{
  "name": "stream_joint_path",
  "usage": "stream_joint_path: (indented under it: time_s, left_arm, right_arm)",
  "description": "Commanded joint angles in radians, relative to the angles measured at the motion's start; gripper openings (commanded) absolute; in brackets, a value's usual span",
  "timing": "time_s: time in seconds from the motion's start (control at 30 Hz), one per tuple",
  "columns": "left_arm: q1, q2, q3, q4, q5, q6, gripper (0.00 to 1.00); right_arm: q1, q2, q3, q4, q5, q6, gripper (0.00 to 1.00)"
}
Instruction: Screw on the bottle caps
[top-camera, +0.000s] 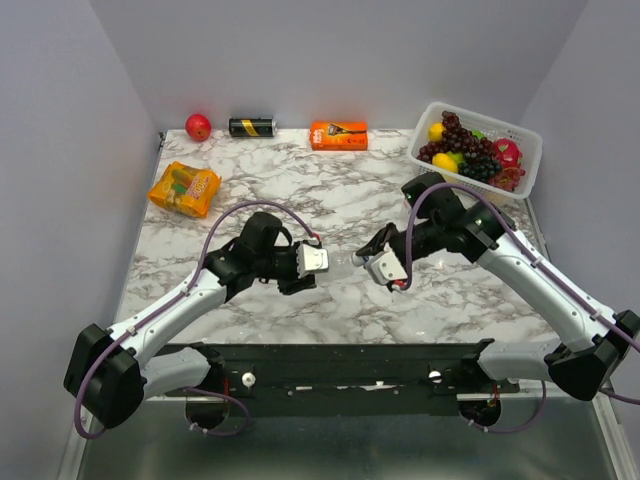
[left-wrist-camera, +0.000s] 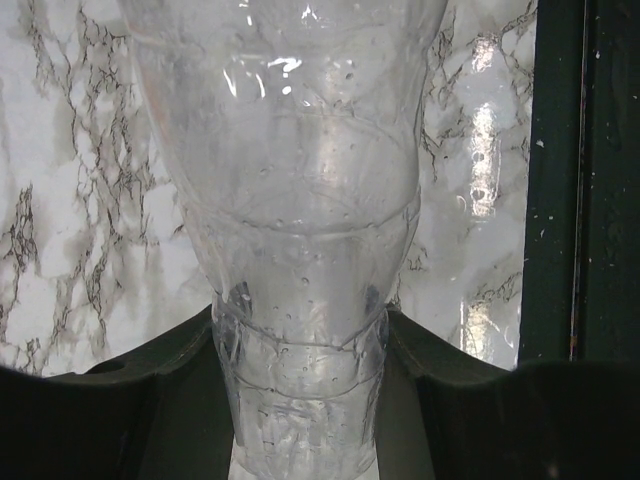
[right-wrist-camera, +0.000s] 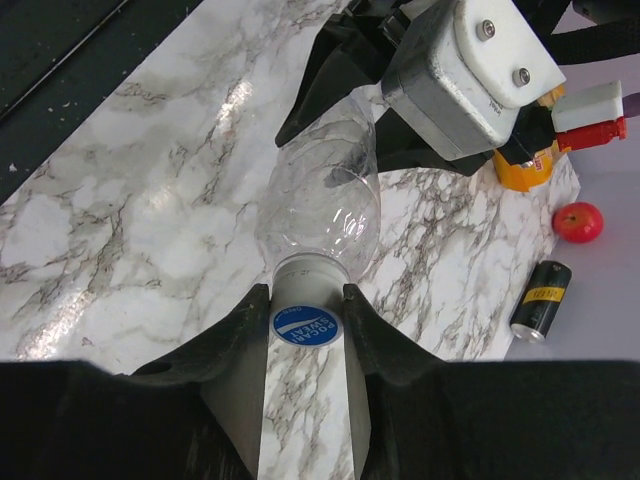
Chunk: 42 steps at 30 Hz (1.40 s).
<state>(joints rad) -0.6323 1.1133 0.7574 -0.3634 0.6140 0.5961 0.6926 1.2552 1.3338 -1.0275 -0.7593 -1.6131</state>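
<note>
One clear bottle (top-camera: 345, 259) hangs tilted above the marble table, between my two grippers. My left gripper (top-camera: 322, 260) is shut on its lower body, which fills the left wrist view as ribbed clear plastic (left-wrist-camera: 300, 200) pinched between the dark fingers (left-wrist-camera: 150, 400). In the right wrist view the bottle (right-wrist-camera: 325, 200) points its neck at the camera. On that neck sits a whitish bottle cap with a blue printed top (right-wrist-camera: 306, 318). My right gripper (right-wrist-camera: 306, 305) is closing on this cap, one finger on each side. The left gripper's fingers (right-wrist-camera: 325, 85) hold the bottle's far end.
A white basket (top-camera: 520, 135) of fruit stands at the back right. Along the back wall are an orange box (top-camera: 338, 134), a black can (top-camera: 252, 127) and a red apple (top-camera: 198, 127). An orange snack bag (top-camera: 184, 189) lies at the left. A black rail (top-camera: 340, 365) runs along the near edge.
</note>
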Motion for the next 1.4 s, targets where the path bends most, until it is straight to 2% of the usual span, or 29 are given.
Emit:
stream_joint_path:
  time_s: [0.0, 0.1, 0.3, 0.33, 0.43, 0.47, 0.57, 0.6, 0.7, 0.87, 0.93, 1.03, 1.07, 1.1, 1.17, 1.3, 1.37]
  left_arm:
    - [0.013, -0.012, 0.007, 0.044, 0.064, -0.022, 0.0]
    - [0.014, -0.012, 0.005, 0.053, 0.076, -0.027, 0.0]
    - [0.014, -0.013, 0.003, 0.058, 0.078, -0.021, 0.0]
    - [0.014, -0.015, 0.003, 0.058, 0.078, -0.021, 0.0]
    - [0.014, -0.02, -0.003, 0.081, 0.052, -0.041, 0.0]
    - [0.014, -0.021, -0.01, 0.116, 0.031, -0.056, 0.0]
    - [0.014, -0.03, -0.033, 0.211, -0.078, -0.133, 0.0]
    - [0.014, -0.036, -0.039, 0.234, -0.107, -0.145, 0.0]
    - [0.014, -0.055, -0.067, 0.337, -0.239, -0.22, 0.0]
    - [0.009, -0.055, -0.084, 0.426, -0.484, -0.297, 0.0]
    - [0.008, -0.058, -0.092, 0.434, -0.548, -0.294, 0.0]
    - [0.006, -0.056, -0.109, 0.466, -0.7, -0.294, 0.0]
    - [0.005, -0.056, -0.11, 0.477, -0.726, -0.286, 0.0]
    - [0.003, -0.053, -0.115, 0.484, -0.776, -0.266, 0.0]
    - [0.0, -0.052, -0.116, 0.509, -0.818, -0.237, 0.0]
    - [-0.015, -0.05, -0.125, 0.546, -0.87, -0.08, 0.0]
    - [-0.032, -0.052, -0.133, 0.583, -0.878, 0.107, 0.0]
  right_arm:
    - [0.005, 0.023, -0.001, 0.018, 0.032, 0.061, 0.37]
    - [0.005, 0.009, -0.025, 0.065, 0.046, 0.079, 0.43]
    - [0.007, 0.015, -0.033, 0.075, 0.066, 0.099, 0.38]
    - [0.005, 0.029, -0.03, 0.079, 0.074, 0.116, 0.3]
    - [0.007, 0.094, 0.06, 0.021, 0.092, 0.232, 0.14]
    - [0.005, 0.169, 0.152, 0.005, 0.094, 0.365, 0.12]
    - [-0.007, 0.351, 0.321, -0.132, 0.043, 0.583, 0.05]
    - [-0.019, 0.398, 0.422, -0.21, 0.019, 0.637, 0.04]
    - [-0.044, 0.514, 0.528, -0.275, -0.073, 0.853, 0.01]
    - [-0.053, 0.547, 0.55, -0.186, -0.109, 1.189, 0.0]
    - [-0.061, 0.565, 0.582, -0.157, -0.103, 1.266, 0.0]
    - [-0.109, 0.581, 0.582, -0.089, -0.153, 1.51, 0.0]
    - [-0.132, 0.607, 0.561, -0.074, -0.196, 1.702, 0.0]
    - [-0.152, 0.607, 0.548, -0.036, -0.257, 1.74, 0.0]
    - [-0.148, 0.616, 0.545, -0.057, -0.23, 1.73, 0.0]
    - [-0.148, 0.598, 0.435, -0.011, -0.319, 1.812, 0.0]
    - [-0.148, 0.592, 0.42, 0.009, -0.347, 1.837, 0.0]
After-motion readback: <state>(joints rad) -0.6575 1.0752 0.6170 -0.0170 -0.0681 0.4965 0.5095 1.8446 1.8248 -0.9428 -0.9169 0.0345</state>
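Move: The right fingers are already around the white cap, which lies right at their tips. The clear bottle in the left grip runs from the cap about 7 cm left and 5 cm down. From the left hand, the cap is some 12 cm right, 2 cm ahead and 9 cm up. The capped bottle, mostly hidden, stands about 17 cm ahead and 18 cm right of the right hand, 14 cm lower. Right hand keeps pinching and twists the cap some 90 degrees clockwise, facing it, while both hands carry forward 10 cm. ##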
